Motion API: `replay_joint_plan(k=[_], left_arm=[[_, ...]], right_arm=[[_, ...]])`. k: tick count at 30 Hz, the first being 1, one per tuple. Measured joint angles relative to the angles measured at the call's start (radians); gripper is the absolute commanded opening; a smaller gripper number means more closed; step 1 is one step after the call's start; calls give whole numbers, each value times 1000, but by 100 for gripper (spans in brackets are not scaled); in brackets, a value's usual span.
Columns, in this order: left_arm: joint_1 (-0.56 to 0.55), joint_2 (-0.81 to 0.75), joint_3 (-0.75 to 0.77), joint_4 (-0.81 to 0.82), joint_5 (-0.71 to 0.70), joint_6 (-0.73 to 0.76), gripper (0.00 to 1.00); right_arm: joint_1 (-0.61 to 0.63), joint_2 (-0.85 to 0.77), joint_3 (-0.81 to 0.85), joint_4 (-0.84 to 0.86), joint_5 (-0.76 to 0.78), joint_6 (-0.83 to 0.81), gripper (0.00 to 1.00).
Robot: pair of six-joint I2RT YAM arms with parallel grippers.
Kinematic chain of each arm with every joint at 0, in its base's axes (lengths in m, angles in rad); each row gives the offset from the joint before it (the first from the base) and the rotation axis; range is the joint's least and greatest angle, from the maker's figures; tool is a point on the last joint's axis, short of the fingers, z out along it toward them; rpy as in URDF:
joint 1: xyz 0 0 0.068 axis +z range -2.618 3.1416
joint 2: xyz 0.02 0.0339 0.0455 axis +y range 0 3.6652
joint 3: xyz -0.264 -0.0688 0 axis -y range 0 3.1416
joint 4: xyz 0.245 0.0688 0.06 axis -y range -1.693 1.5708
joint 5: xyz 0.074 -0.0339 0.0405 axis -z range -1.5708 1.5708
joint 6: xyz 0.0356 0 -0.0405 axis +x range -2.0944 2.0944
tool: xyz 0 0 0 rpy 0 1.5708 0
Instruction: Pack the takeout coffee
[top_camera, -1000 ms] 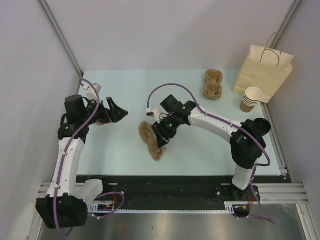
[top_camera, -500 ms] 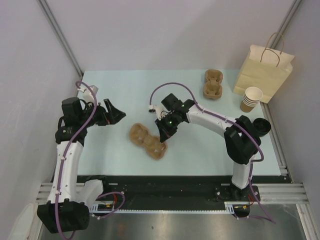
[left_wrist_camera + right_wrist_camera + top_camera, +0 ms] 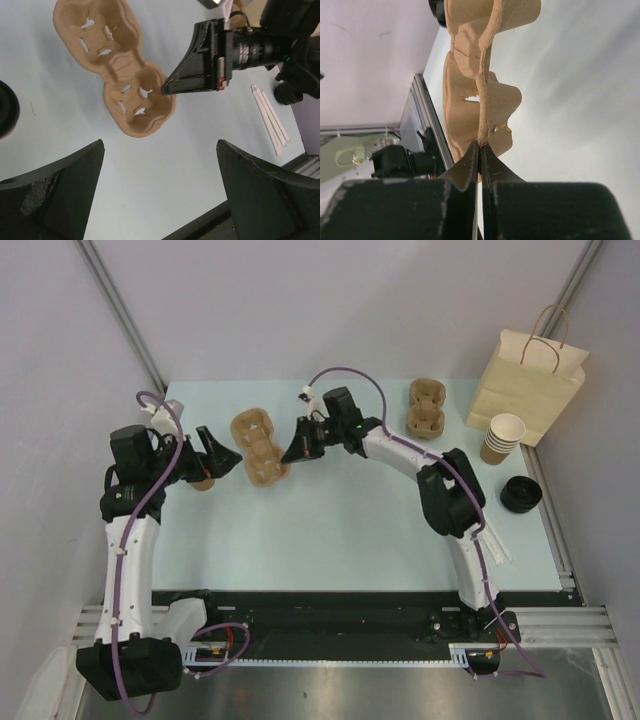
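Observation:
A stack of brown kraft cups [image 3: 503,437], white inside, stands at the right by the tan bag [image 3: 528,383]. Another brown cup [image 3: 203,483] with a dark top [image 3: 5,114] sits on the table, partly hidden under my left gripper [image 3: 225,455]. That gripper is open with only bare table between its fingers [image 3: 160,145]. My right gripper [image 3: 287,453] reaches to the back left and is shut on the rim of a brown pulp cup carrier [image 3: 258,446]. The carrier [image 3: 115,65] is held roughly flat at the right gripper's tips [image 3: 480,146], hollows up, close to the left gripper.
A second pulp carrier [image 3: 427,407] lies at the back near the bag. Black lids [image 3: 520,494] are stacked at the right edge. White wrapped straws [image 3: 497,540] lie beside the right arm's base. Grey walls close in on both sides.
The right gripper closed on the carrier and swung it from the front middle to the back left, toward the left gripper. The left arm shifted slightly left.

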Motion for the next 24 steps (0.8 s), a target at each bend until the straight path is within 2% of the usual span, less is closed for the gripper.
replay_joint_plan(k=[5,19,20,21,22,24], left_arm=[[35,7,39,-36,-24,31,100],[63,-16,42,-96,-50,58,99],[64,-21,42,-101,-51,60,99],[65,-26,42,-108,-53,61,100],[66,-31,42,-115,-54,62,99],[69,-39,42,-123,-54,63,100]], right_arm=[[40,158,126,103,29,113,0],[54,387,273,255,122,279,2],[58,401,278,256,125,283,9],[61,411,281,256,130,287,21],[64,420,284,255,134,290,40],[66,427,285,253,142,296,55]])
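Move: The right hand, shut on the near right rim of the cup tray, is taking it to a clear patch of table about 12 cm to its left, 8 cm ahead and 12 cm below. The lidded coffee cup stands beyond that patch, some 24 cm left of the right hand, 1 cm ahead and 8 cm below. From the idle left hand the patch lies about 16 cm ahead, 5 cm right and 22 cm below. The right hand lowers the tray some 10 cm, leftward and forward towards the coffee cup, then opens partly. ##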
